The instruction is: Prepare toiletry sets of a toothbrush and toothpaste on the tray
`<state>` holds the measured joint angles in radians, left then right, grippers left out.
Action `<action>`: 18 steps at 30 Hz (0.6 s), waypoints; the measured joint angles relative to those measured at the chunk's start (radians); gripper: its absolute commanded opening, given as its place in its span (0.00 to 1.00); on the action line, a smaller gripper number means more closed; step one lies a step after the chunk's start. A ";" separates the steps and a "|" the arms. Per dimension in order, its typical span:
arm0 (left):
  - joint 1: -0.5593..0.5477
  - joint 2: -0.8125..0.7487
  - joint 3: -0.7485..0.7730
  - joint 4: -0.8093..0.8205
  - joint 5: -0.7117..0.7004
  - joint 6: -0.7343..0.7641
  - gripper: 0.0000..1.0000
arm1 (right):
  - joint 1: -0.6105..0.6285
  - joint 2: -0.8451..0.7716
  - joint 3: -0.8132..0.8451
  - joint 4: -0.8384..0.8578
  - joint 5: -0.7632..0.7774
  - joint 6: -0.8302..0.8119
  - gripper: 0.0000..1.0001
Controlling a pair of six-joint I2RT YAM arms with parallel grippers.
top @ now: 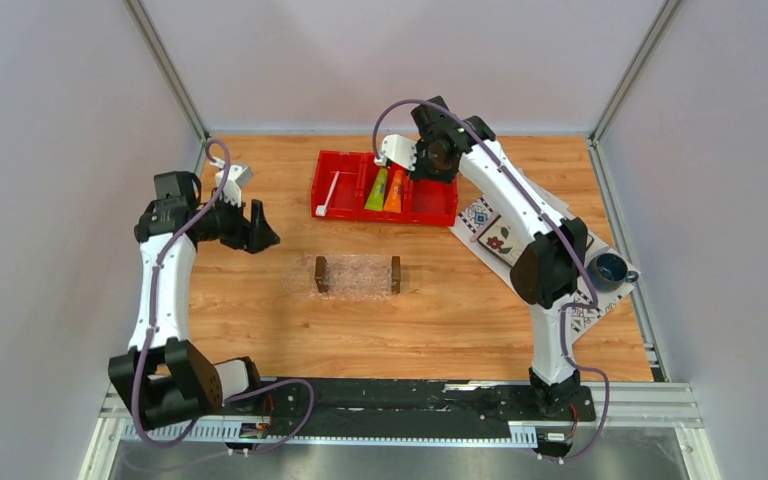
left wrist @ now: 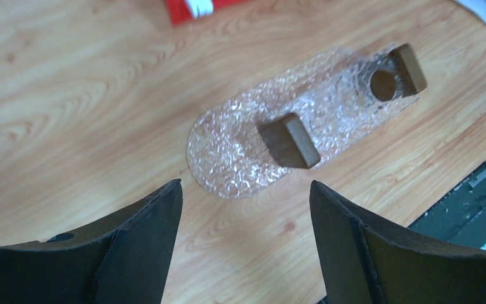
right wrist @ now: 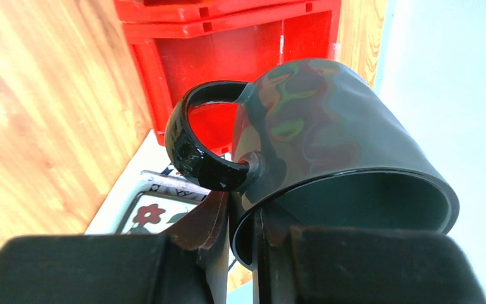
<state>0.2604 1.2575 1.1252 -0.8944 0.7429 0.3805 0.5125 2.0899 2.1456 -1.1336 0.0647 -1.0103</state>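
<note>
The clear tray (top: pixel 358 275) with a brown block handle at each end lies mid-table with nothing in it; in the left wrist view the tray (left wrist: pixel 240 158) sits just ahead of my fingers. My left gripper (top: pixel 250 228) (left wrist: pixel 245 190) hovers open and unloaded to the tray's left. The white toothbrush (top: pixel 332 192) lies in the left compartment of the red bin (top: pixel 430 212). The green toothpaste tube (top: pixel 376 190) and the orange one (top: pixel 394 190) lie in the middle compartment. My right gripper (top: pixel 430 158) (right wrist: pixel 243 215) is over the bin's right end, shut on the rim of a dark mug (right wrist: pixel 329 139).
A flower-patterned white cloth (top: pixel 495 235) lies right of the bin, partly under my right arm. A bluish cup (top: pixel 610 268) stands at the cloth's right end near the table edge. Grey walls close in the back and sides.
</note>
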 measured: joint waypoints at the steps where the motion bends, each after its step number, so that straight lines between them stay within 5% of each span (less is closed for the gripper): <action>1: -0.003 -0.028 0.000 0.013 0.016 -0.008 0.80 | 0.011 -0.011 0.017 -0.021 0.000 0.018 0.09; 18: -0.271 -0.496 -0.189 0.394 0.068 -0.134 0.79 | 0.295 -0.112 0.067 -0.215 -0.159 0.345 0.12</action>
<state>-0.0109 0.7620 0.9360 -0.5003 0.8104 0.2462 0.8074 1.9781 2.2124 -1.3487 -0.0940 -0.6655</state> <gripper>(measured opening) 0.802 0.163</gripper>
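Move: Over the tray's right end, the right hand already holds the mug, pinched at its rim; the left gripper is open about 29 cm to its left and 12 cm nearer the base, at much the same height. The green and orange toothpastes lie roughly 6 cm ahead, 12 and 8 cm to its left, the bubble-wrapped rack 14 cm back and 15 cm left, all some 17 cm down. From the left hand the mug is about 30 cm right, 15 cm ahead and slightly lower. Drawing the pinched mug clear of the tray, the right hand sweeps about 15 cm back and 10 cm left, rising a little and tilting slightly, grip kept. The left hand, fingers still wide open, comes to meet the mug: it rises some 10 cm, goes nearly as far right and a little back, and tips its fingers up about 35 degrees while swinging a bit clockwise. ##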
